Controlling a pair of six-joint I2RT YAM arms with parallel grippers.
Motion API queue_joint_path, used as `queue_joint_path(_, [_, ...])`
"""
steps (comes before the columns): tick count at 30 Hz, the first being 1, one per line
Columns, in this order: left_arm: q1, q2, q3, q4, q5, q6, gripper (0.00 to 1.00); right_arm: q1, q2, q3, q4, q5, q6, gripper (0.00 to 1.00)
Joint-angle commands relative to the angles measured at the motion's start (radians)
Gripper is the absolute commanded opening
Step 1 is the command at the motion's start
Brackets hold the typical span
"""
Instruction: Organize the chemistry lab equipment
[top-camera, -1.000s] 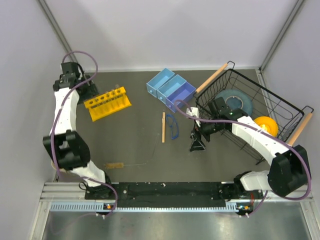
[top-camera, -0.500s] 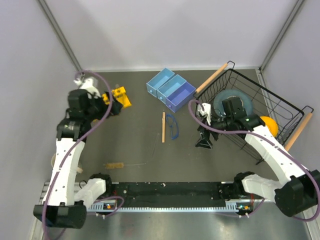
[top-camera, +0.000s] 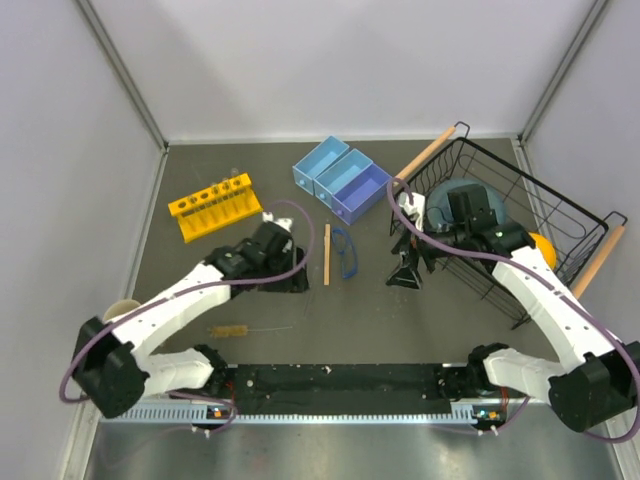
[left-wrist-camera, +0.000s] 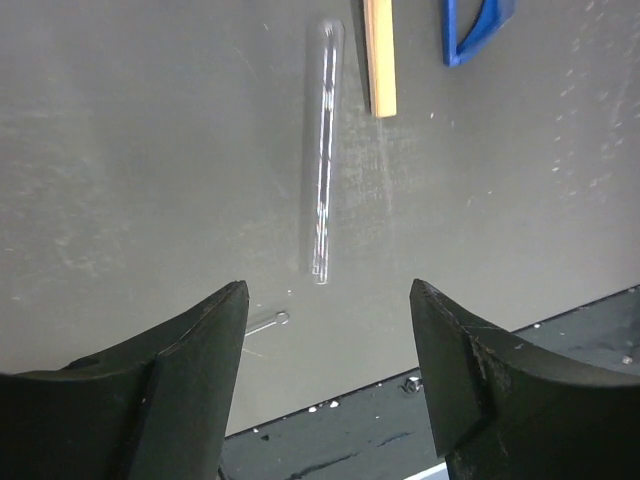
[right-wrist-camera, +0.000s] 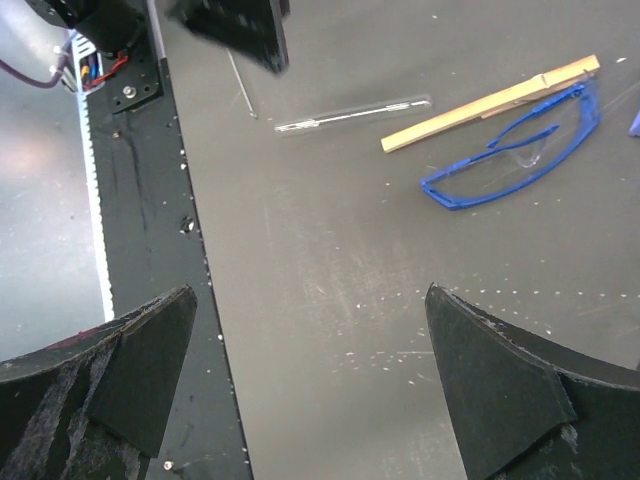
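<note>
One thin clear glass tube (left-wrist-camera: 325, 150) lies on the dark table, just ahead of my open left gripper (left-wrist-camera: 328, 290), which hovers above with nothing between its fingers. The flat wooden stick (top-camera: 326, 254) and the blue-framed safety glasses (top-camera: 345, 252) lie side by side at mid-table. In the right wrist view the tube (right-wrist-camera: 350, 114), stick (right-wrist-camera: 490, 103) and glasses (right-wrist-camera: 510, 160) all show beyond my right gripper (right-wrist-camera: 308, 295), which stands wide open and empty. The tan bristle brush (top-camera: 230, 330) lies near the front edge. My left gripper (top-camera: 290, 280) is left of the stick, my right gripper (top-camera: 405, 272) right of the glasses.
A yellow tube rack (top-camera: 213, 206) stands at the back left. Blue open boxes (top-camera: 340, 178) sit at the back middle. The black wire basket (top-camera: 560, 205) with wooden handles holds a grey-blue plate (top-camera: 488, 197) and a yellow bowl (top-camera: 541, 246) at the right. The mounting rail (top-camera: 330, 385) runs along the front.
My left arm has swung from the yellow rack at the back left to mid-table, over the lying tube. The right gripper shifted slightly and its jaws opened wider.
</note>
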Motion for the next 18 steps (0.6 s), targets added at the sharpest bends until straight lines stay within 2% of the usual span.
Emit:
queue_joint_path(1, [-0.135, 0.112, 0.002, 0.080, -0.164, -0.122, 0.70, -0.006, 0.026, -0.001, 0.014, -0.085, 0.020, 0.99])
queue_joint_path(5, [-0.196, 0.246, 0.034, 0.098, -0.211, -0.152, 0.58, -0.004, 0.039, -0.018, 0.017, -0.093, 0.015, 0.99])
queue_joint_path(9, [-0.210, 0.388, 0.083, 0.091, -0.244, -0.145, 0.53, -0.006, 0.045, -0.024, 0.020, -0.093, 0.014, 0.99])
queue_joint_path(13, [-0.216, 0.467, 0.125, 0.081, -0.261, -0.133, 0.48, -0.004, 0.043, -0.041, 0.028, -0.096, 0.011, 0.99])
queue_joint_path(15, [-0.216, 0.499, 0.129, 0.084, -0.249, -0.133, 0.39, -0.004, 0.042, -0.046, 0.034, -0.099, 0.011, 0.99])
queue_joint_path(18, [-0.223, 0.522, 0.132, 0.086, -0.244, -0.139, 0.36, -0.006, 0.040, -0.053, 0.038, -0.108, 0.009, 0.99])
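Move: The glass test tube lies lengthwise on the table about 2 cm ahead of the left hand, 4 cm to its right and some 12 cm below. The wooden stick is roughly 8 cm farther out than the tube and 4 cm to its right; the blue goggles are 9 cm farther out and 8 cm to its right. From the right hand the tube is about 19 cm left, 2 cm ahead and 20 cm below. No touch on the tube can be made out yet: the left hand drops about 10 cm to just above it while shifting some 4 cm right, easing back slightly at first and then forward again. Its fingers swing some 20 degrees to point more nearly straight down and close to about half their starting gap, one on each side of the tube's near half. ##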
